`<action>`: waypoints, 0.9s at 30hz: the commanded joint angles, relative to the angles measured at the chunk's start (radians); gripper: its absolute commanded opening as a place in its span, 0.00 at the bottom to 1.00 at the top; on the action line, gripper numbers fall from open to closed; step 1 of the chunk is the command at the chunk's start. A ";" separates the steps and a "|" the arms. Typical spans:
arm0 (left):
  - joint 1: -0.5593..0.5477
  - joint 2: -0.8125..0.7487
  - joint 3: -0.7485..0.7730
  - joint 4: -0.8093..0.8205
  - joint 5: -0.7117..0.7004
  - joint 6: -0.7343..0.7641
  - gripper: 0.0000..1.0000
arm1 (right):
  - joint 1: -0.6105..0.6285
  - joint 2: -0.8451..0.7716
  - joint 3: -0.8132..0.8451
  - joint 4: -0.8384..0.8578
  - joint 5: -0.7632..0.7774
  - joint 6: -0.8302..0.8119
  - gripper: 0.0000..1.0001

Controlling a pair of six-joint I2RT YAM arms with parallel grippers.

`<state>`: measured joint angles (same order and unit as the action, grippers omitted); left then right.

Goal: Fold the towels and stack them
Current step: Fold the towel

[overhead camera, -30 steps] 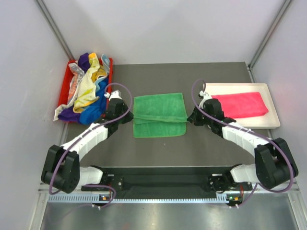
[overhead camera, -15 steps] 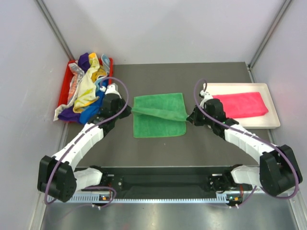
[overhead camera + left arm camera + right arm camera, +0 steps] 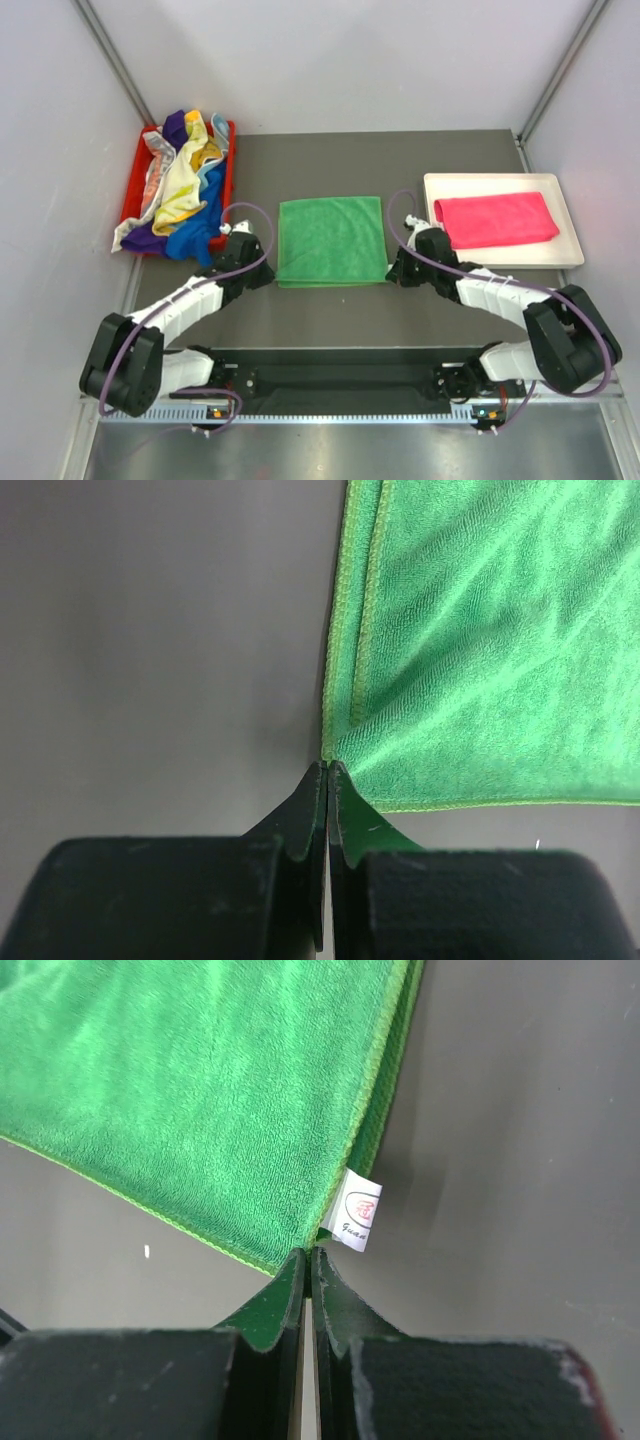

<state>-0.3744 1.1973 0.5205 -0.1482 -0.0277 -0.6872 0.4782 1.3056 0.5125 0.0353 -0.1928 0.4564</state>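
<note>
A green towel (image 3: 330, 240) lies folded double in the middle of the table, its edges lined up along the near side. My left gripper (image 3: 272, 276) is shut on its near left corner (image 3: 335, 752); the left gripper's tips (image 3: 328, 767) pinch the fabric. At the near right corner, by a small white label (image 3: 360, 1210), my right gripper (image 3: 392, 274) is also shut on the cloth, its tips (image 3: 308, 1253) meeting there. A folded pink towel (image 3: 495, 218) rests on the white tray (image 3: 570, 256). Several more towels (image 3: 185, 195) are heaped in the red bin (image 3: 229, 135).
The red bin sits at the far left against the side wall, with cloths spilling over its near edge close to my left arm. The white tray is at the right, just beyond my right arm. Grey walls close in both sides.
Both grippers have moved toward the near edge with the green towel's corners. The raised upper layer now lies flat over the lower one.
</note>
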 commanded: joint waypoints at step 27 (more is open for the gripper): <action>-0.006 0.292 0.393 0.180 -0.299 0.121 0.36 | -0.058 0.151 0.372 -0.052 0.150 -0.079 0.45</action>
<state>-0.3981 1.3930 0.8146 -0.0696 -0.2398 -0.6312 0.4538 1.3846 0.7940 -0.0589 -0.0490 0.4114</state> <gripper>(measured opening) 0.368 0.457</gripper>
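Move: Each hand still pinches a near corner of the green towel's folded-over layer. The towel's middle lies about 8 cm ahead and 13 cm right of the left hand, and 7 cm ahead and 13 cm left of the right hand, roughly 2 cm below both. The red bin is some 19 cm ahead and 21 cm left of the left hand; the pink towel sits about 12 cm ahead and 23 cm right of the right hand, near its height. Both hands set their pinched corners down on the towel's near edge, sinking a bit under 2 cm, then open nearly halfway and let go. They lift clear by 6 to 8 cm while sweeping forward some 8 to 10 cm along the towel's two sides, the fingers tilting up roughly 10 degrees. ##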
